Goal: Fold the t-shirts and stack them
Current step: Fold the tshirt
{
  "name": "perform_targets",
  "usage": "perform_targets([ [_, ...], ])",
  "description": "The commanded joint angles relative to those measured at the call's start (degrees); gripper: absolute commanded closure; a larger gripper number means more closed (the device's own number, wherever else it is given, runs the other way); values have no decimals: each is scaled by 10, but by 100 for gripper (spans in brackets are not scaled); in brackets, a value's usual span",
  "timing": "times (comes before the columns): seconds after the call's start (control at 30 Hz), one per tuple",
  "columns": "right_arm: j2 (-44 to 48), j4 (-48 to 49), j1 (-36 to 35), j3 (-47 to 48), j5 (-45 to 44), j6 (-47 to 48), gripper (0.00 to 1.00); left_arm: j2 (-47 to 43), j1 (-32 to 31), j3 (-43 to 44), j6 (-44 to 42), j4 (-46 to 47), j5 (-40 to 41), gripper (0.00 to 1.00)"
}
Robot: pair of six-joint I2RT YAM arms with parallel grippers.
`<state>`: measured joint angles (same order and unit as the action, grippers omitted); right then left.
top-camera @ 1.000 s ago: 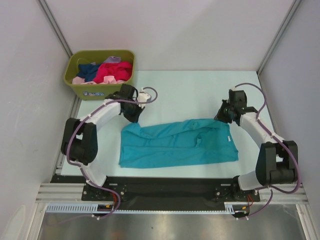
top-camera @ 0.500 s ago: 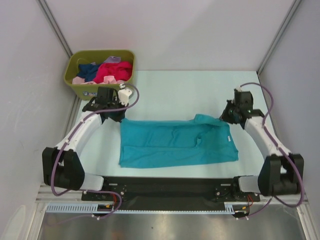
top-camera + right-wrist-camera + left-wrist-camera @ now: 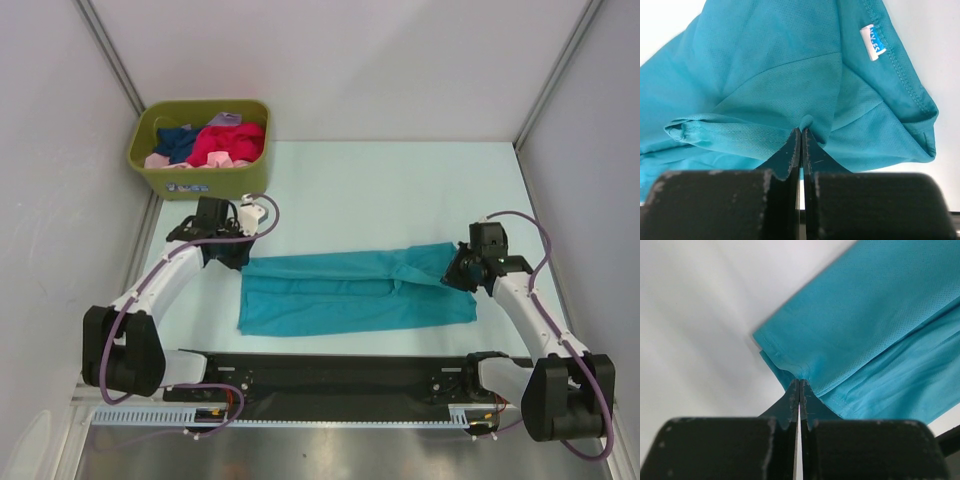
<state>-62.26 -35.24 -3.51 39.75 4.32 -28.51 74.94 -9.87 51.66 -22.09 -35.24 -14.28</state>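
A teal-blue t-shirt lies on the table as a long band, its far edge folded over towards the front. My left gripper is shut on the shirt's far left corner. My right gripper is shut on a pinch of the shirt's far right edge, beside the neck label. More t-shirts, magenta-red, navy and pale pink, lie bunched in the bin.
An olive-green plastic bin stands at the back left, just behind my left arm. Grey walls close in the table on the left, right and back. A black rail runs along the near edge.
Both grippers have pulled the shirt's far edge towards the front, folding it over the near half. The shirt is now a narrower band. The right gripper moved nearer and lower.
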Motion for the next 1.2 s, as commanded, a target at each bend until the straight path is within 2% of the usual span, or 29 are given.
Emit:
perform_targets([
  [0.0,21,-13,3,2,-14,-17,100,-22,6,-3,-13,8,-3,100],
  [0.17,12,-21,2,-3,-26,-40,100,-25,11,-6,-11,3,-14,100],
  [0.43,-46,-20,2,-27,-42,-95,100,-9,10,-67,-7,37,-12,99],
  [0.67,-13,-87,-12,-5,-76,-124,100,-2,11,-45,-11,66,12,100],
  [0.8,-23,-55,-19,-49,-52,-144,100,11,11,-39,-21,79,20,100],
  [0.9,-37,-44,-20,-45,-64,-144,99,11,11,-55,-26,78,19,100],
  [1.0,-47,-39,-18,-42,-76,-137,95,9,11,-74,-42,76,17,100],
  [1.13,-62,-44,-17,-41,-75,-138,69,14,11,-81,-60,64,8,98],
  [1.17,-60,-56,-19,-38,-83,-139,57,15,11,-79,-65,44,0,92],
])
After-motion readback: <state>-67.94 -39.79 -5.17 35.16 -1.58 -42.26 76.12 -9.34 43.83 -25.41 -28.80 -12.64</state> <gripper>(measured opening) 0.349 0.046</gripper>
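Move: Both my hands still hold the raised layer's edge at its two ends. From my left hand, its laying-down spot on the lower layer is about 1 cm back, 1 cm left and 5 cm down; the t-shirt's near left corner is some 12 cm back, straight in line. My right hand's spot lies roughly 4 cm back, 1 cm right and 6 cm down; from that hand the near right corner is 7 cm back and 5 cm right, the white label 2 cm ahead and 3 cm right. I lower both held ends of the upper layer onto the t-shirt. My right hand sinks about 5 cm while drawing back some 4 cm towards the near edge, its fingers tipping down and turning clockwise, then opens about a third; my left hand dips with a short swing back and forward again, ending some 4 cm lower, its tips just beginning to part. ##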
